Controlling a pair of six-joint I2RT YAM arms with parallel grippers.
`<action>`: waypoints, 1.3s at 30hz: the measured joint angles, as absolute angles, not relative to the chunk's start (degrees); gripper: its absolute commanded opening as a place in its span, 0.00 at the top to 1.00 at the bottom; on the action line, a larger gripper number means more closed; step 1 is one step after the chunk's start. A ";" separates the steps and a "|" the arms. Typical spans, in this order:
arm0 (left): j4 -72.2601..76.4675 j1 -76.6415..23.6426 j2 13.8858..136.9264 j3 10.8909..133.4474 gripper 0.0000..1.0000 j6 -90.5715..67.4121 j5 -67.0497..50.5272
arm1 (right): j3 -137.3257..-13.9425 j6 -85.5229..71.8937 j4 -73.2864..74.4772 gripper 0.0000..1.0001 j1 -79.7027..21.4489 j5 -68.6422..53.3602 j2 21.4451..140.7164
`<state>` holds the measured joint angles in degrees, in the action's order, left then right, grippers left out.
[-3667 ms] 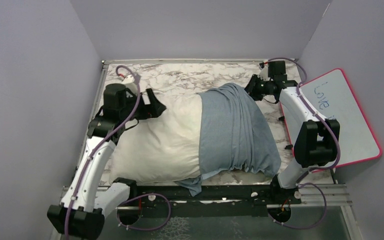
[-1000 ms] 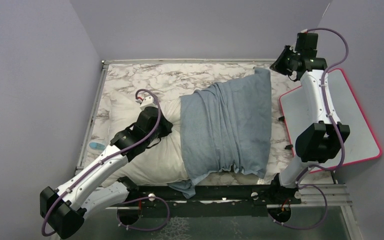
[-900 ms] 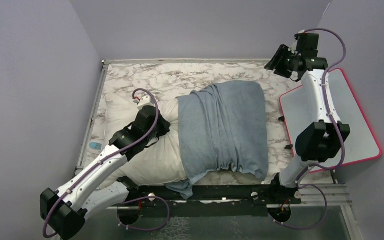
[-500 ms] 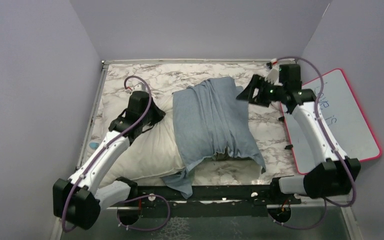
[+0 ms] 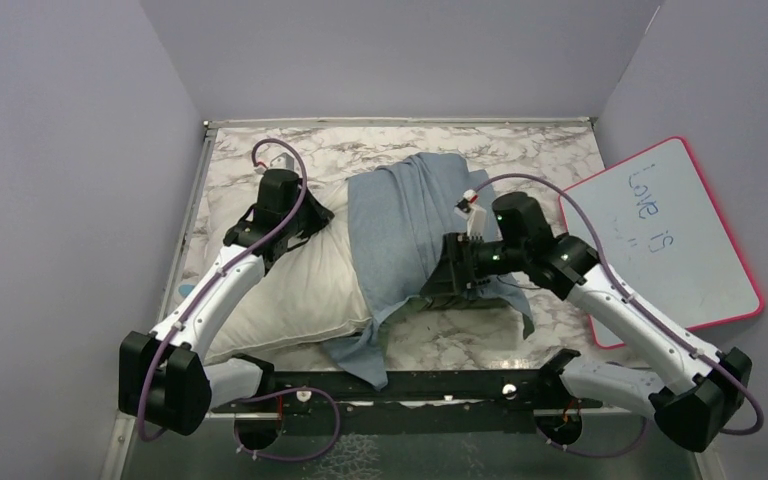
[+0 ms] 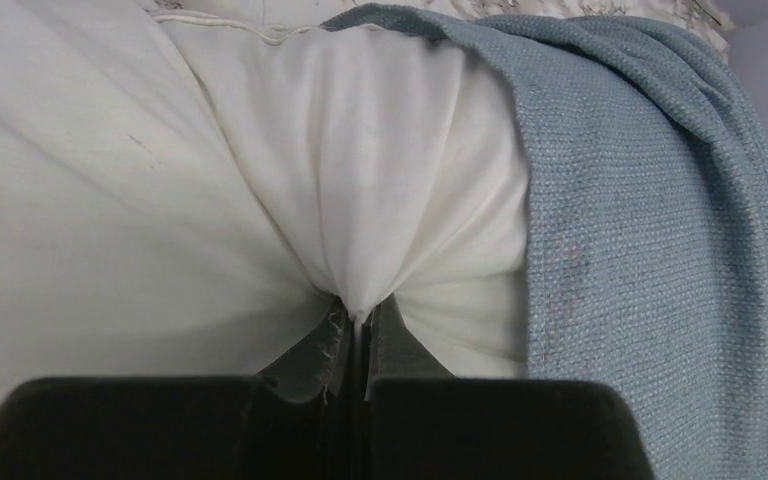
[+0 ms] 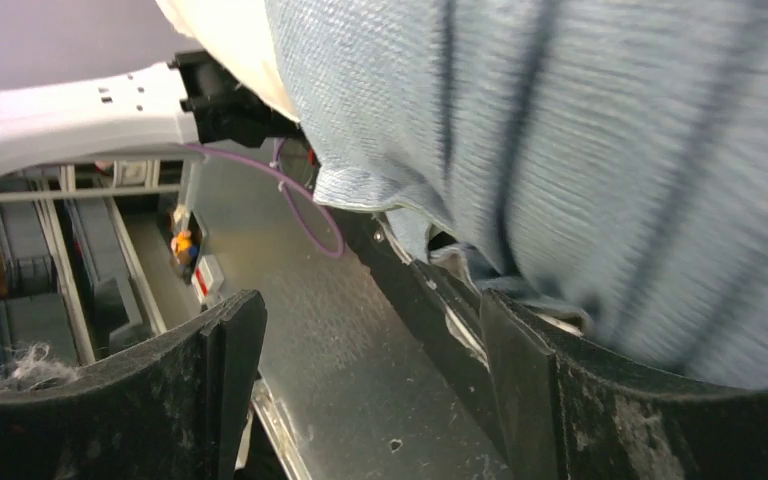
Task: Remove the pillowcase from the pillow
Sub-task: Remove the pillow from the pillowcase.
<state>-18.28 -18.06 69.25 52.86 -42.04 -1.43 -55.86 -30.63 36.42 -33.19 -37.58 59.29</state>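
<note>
The white pillow [image 5: 295,290] lies on the left of the table, its right part inside the grey-blue pillowcase [image 5: 400,215]. My left gripper [image 5: 312,216] is shut on a pinch of the pillow's white cloth [image 6: 360,300], just left of the pillowcase's edge [image 6: 650,250]. My right gripper [image 5: 440,282] is open at the pillowcase's near right side. In the right wrist view its jaws [image 7: 365,320] stand wide apart with nothing between them. The pillowcase [image 7: 580,150] hangs above and against the right finger [image 7: 505,350].
A pink-rimmed whiteboard [image 5: 675,240] with writing leans at the right wall. The black rail [image 5: 410,385] with both arm bases runs along the near edge. Marble tabletop [image 5: 360,150] shows behind the pillow. Purple walls close in three sides.
The right gripper let go of the pillowcase's far corner, opened, and swung from the back right down to the near right side. The pillowcase slumped left. The left gripper drew the pillow back left.
</note>
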 measured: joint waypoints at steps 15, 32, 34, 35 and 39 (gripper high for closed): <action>-17.26 -18.11 65.32 49.87 1.00 -42.37 -3.07 | -44.27 -55.27 18.61 0.25 -57.08 -5.41 66.26; -13.50 -17.91 56.29 41.85 1.00 -37.93 -1.32 | -50.83 -66.94 33.61 0.86 -57.76 29.45 64.38; -13.52 -18.00 54.87 40.93 1.00 -37.52 -1.10 | -51.05 -66.70 36.99 0.85 -56.64 33.45 63.64; -13.50 -18.09 54.28 40.45 1.00 -37.36 -1.08 | -51.16 -65.78 38.02 0.85 -55.96 35.11 63.31; -13.91 -18.04 52.45 39.05 1.00 -36.95 -0.64 | -51.20 -57.93 39.94 0.88 -50.46 42.30 62.06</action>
<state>-13.91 -18.04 52.45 39.05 -36.95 -0.64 -51.20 -57.93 39.94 -50.46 42.30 62.06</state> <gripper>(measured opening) 0.026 0.128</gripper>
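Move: The pillowcase's near side, where the right fingers will shut, lies about 6 cm to the open right hand's left, 2 cm ahead and 8 cm below. The case's loose hem corner is some 13 cm left, 8 cm back and 15 cm down; the pillow's middle is about 27 cm left, 5 cm ahead and 10 cm below. From the left hand, already pinching the pillow's cover, that middle lies 10 cm back, 7 cm left and 6 cm down, the near side 14 cm right, 16 cm back and 5 cm below. The pillowcase's near side is what the right hand takes: it swings left and down to it, first edging back, then eases forward and shuts on the cloth. Keeping that pinch, it drags the case about 15 cm right and 8 cm forward, turning steeply clockwise. The left hand keeps its pinch on the pillow and draws back some 5 cm, drifting left, fingers tipping up slightly. ##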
